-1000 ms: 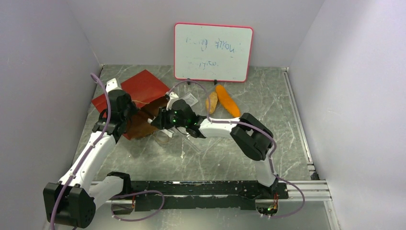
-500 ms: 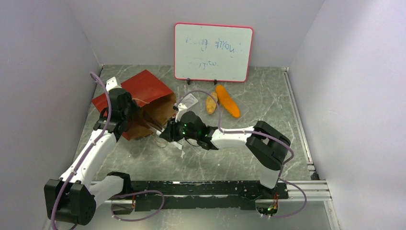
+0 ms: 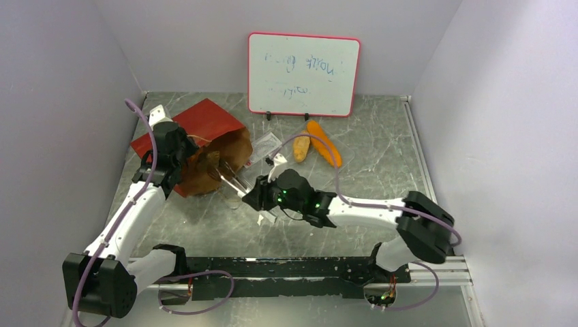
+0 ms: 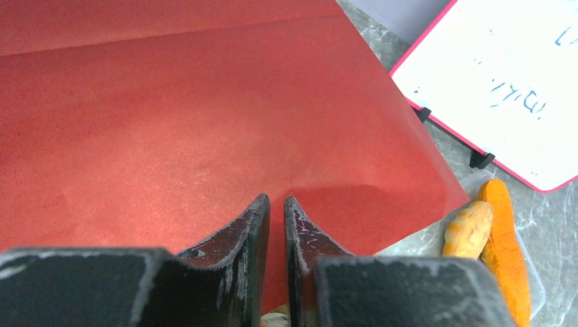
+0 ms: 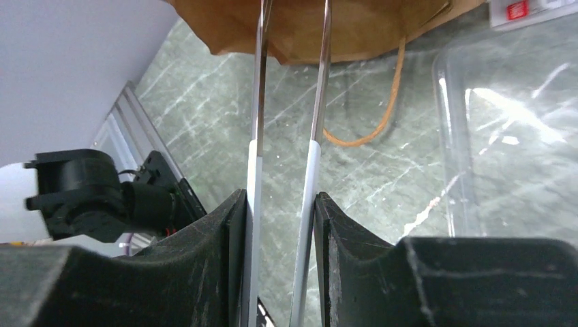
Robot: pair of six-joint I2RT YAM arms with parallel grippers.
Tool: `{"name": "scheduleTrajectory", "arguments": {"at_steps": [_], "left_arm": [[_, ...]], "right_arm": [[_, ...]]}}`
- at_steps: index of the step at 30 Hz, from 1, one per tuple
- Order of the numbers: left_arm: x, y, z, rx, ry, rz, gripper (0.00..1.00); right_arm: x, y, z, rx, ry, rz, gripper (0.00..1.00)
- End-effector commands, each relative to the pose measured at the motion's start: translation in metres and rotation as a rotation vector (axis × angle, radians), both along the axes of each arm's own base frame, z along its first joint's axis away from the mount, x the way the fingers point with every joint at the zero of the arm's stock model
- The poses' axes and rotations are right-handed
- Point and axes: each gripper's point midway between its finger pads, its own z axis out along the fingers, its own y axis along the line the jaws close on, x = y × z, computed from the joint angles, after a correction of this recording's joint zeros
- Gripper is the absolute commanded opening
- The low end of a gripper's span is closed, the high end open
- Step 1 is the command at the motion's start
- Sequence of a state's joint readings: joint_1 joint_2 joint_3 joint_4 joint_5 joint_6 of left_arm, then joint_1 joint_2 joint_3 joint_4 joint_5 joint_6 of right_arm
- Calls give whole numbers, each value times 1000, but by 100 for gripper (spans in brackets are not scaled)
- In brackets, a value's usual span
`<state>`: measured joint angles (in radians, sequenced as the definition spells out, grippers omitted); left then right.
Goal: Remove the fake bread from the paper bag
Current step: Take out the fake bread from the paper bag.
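Note:
The paper bag (image 3: 204, 120) lies on its side at the back left, red outside, its brown mouth (image 3: 234, 146) facing right. My left gripper (image 3: 178, 151) is shut on the bag's upper wall and holds the mouth open; red paper (image 4: 170, 122) fills the left wrist view around the gripper (image 4: 276, 201). My right gripper (image 3: 261, 195) is shut on metal tongs (image 3: 234, 180) whose tips reach the bag's mouth (image 5: 327, 27). From the right wrist, the right gripper (image 5: 279, 197) clamps both tong arms (image 5: 319, 102). Two pieces of fake bread, an orange baguette (image 3: 324, 144) and a tan roll (image 3: 300, 146), lie outside the bag.
A clear plastic tray (image 5: 477, 122) lies just right of the tongs. A whiteboard (image 3: 303, 73) stands at the back. The bag's orange loop handle (image 5: 382, 116) rests on the marble table. White walls close in on the left, right and back.
My right arm has pulled back toward the near right, drawing the tongs out to the bag's mouth. The bag's mouth has opened wider under my left gripper.

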<state>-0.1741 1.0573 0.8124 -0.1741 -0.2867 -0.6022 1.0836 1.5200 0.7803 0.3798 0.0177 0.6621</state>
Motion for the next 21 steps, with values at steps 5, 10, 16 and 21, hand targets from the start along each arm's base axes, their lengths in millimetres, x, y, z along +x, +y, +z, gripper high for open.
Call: {"name": "scheduleTrajectory", "arguments": {"at_steps": [5,10,16,21], "left_arm": [[8,-5,23,-12,-74,-13,10],[10,-5,20,-9,-69,-17,10],[12,-8,20,-14,-72,-28,10],[12,-9,25,-13,-80,-36,10]], "right_arm": [[8,-57,58,45,-85,-191,0],[10,-98,63,6,-95,-306,0],[14,-153,60,-45,-81,-505,0],[17,-192,51,-99,-59,-661,0]]}}
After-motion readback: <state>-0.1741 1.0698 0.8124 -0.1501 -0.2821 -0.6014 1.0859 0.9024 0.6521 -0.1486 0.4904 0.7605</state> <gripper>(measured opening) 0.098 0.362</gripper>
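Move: The yellow loaf on the table, towards which I carry the brown bread, lies about 15 cm ahead of my right hand, 16 cm to its right and 12 cm lower. The orange loaf is 7 cm farther right of it, and the flat blister pack about 14 cm ahead of that hand and 4 cm to its right. The bag's mouth, with my tongs still in it, is some 9 cm ahead and 9 cm left. From my left hand, the yellow loaf is roughly 30 cm right and level, far below. With the tongs still squeezed shut on the brown bread, I lift my right hand about 6 cm, mostly at the start, and sweep it some 15 cm to the right, away from the bag, turning it nearly 30 degrees clockwise so the tong tips swing across towards the yellow loaf. My left hand stays put, keeping the bag's upper side up. ##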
